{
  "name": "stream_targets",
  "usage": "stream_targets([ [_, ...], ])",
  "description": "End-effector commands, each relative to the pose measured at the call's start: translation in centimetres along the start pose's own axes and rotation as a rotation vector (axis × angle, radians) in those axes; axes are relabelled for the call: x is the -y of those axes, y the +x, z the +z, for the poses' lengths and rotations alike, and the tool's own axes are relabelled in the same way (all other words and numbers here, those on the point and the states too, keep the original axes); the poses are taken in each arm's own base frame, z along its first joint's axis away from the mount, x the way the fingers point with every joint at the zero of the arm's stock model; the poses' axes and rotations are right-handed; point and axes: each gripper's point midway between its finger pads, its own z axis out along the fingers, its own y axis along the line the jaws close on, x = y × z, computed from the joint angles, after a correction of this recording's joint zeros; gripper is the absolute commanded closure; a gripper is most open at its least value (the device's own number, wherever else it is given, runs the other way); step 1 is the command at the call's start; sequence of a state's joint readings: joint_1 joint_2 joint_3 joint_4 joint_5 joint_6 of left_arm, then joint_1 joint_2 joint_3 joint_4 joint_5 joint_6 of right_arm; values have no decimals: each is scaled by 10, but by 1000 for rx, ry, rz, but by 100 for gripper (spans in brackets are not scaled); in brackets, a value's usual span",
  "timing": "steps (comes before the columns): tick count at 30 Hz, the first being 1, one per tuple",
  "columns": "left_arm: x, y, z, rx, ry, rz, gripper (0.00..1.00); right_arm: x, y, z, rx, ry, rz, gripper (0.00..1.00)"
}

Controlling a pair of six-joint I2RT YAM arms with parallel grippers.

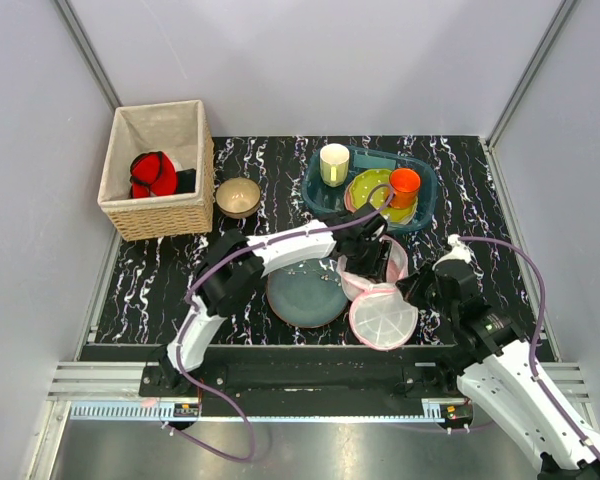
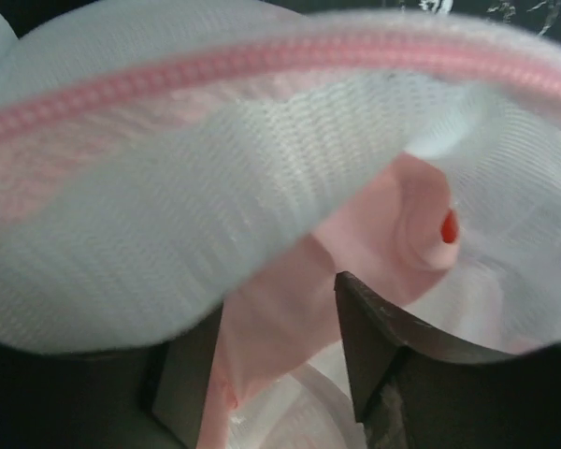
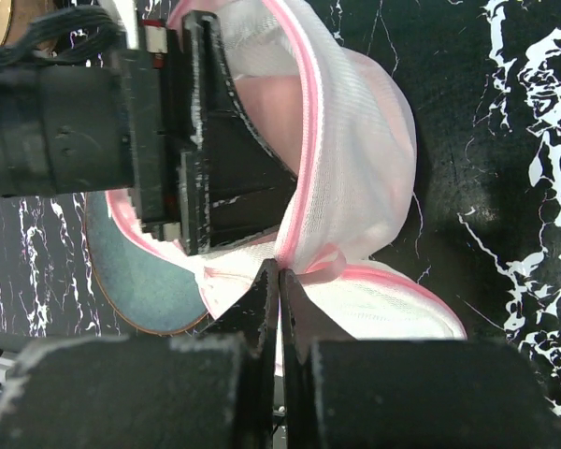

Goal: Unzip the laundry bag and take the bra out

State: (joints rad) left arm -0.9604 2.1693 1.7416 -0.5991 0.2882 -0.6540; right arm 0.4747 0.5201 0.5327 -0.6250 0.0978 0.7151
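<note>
The laundry bag (image 1: 382,316), white mesh with pink zip trim, lies unzipped just right of the table's middle, its upper half (image 1: 392,262) lifted. My right gripper (image 3: 279,268) is shut on the bag's pink trim and mesh (image 3: 355,178) at the hinge side. My left gripper (image 1: 365,248) reaches into the opening. In the left wrist view its fingers (image 2: 374,327) stand open under the mesh flap (image 2: 168,224). The pale pink bra (image 2: 290,309) lies between them, a red spot (image 2: 449,226) showing on it. Most of the bra is hidden by mesh.
A blue-grey plate (image 1: 305,295) lies left of the bag, partly under it. Behind stand a blue tub (image 1: 425,215) with a cream cup, green plate and orange cup, a brass bowl (image 1: 238,196), and a wicker basket (image 1: 160,215) holding red and black cloth.
</note>
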Motion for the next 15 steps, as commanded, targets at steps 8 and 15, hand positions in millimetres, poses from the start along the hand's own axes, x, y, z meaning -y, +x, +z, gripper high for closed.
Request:
stream_targets([
  [8,25,-39,-38,126,81,27,100,-6,-23,-7,89,-1,5,100],
  [15,67,-68,-148,324,246,111,100,4,-18,0,76,49,8,100],
])
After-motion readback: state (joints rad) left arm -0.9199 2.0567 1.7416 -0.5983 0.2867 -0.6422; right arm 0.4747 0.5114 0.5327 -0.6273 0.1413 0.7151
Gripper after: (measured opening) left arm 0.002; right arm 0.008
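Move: The pink bra lies in the open bag, between and just below the left fingertips: about 2 cm farther right, level fore and aft, 2 cm lower. The bag's flap lies some 9 cm back and 1 cm right of the left hand, the plate 3 cm back and 16 cm left, both about 6 cm lower. From the right hand, already shut on the bag's rim, the bra is about 4 cm ahead, 6 cm left and 5 cm down. Left fingers dip 1 cm, pinch the pink bra, then lift about 7 cm while the right keeps the rim. ##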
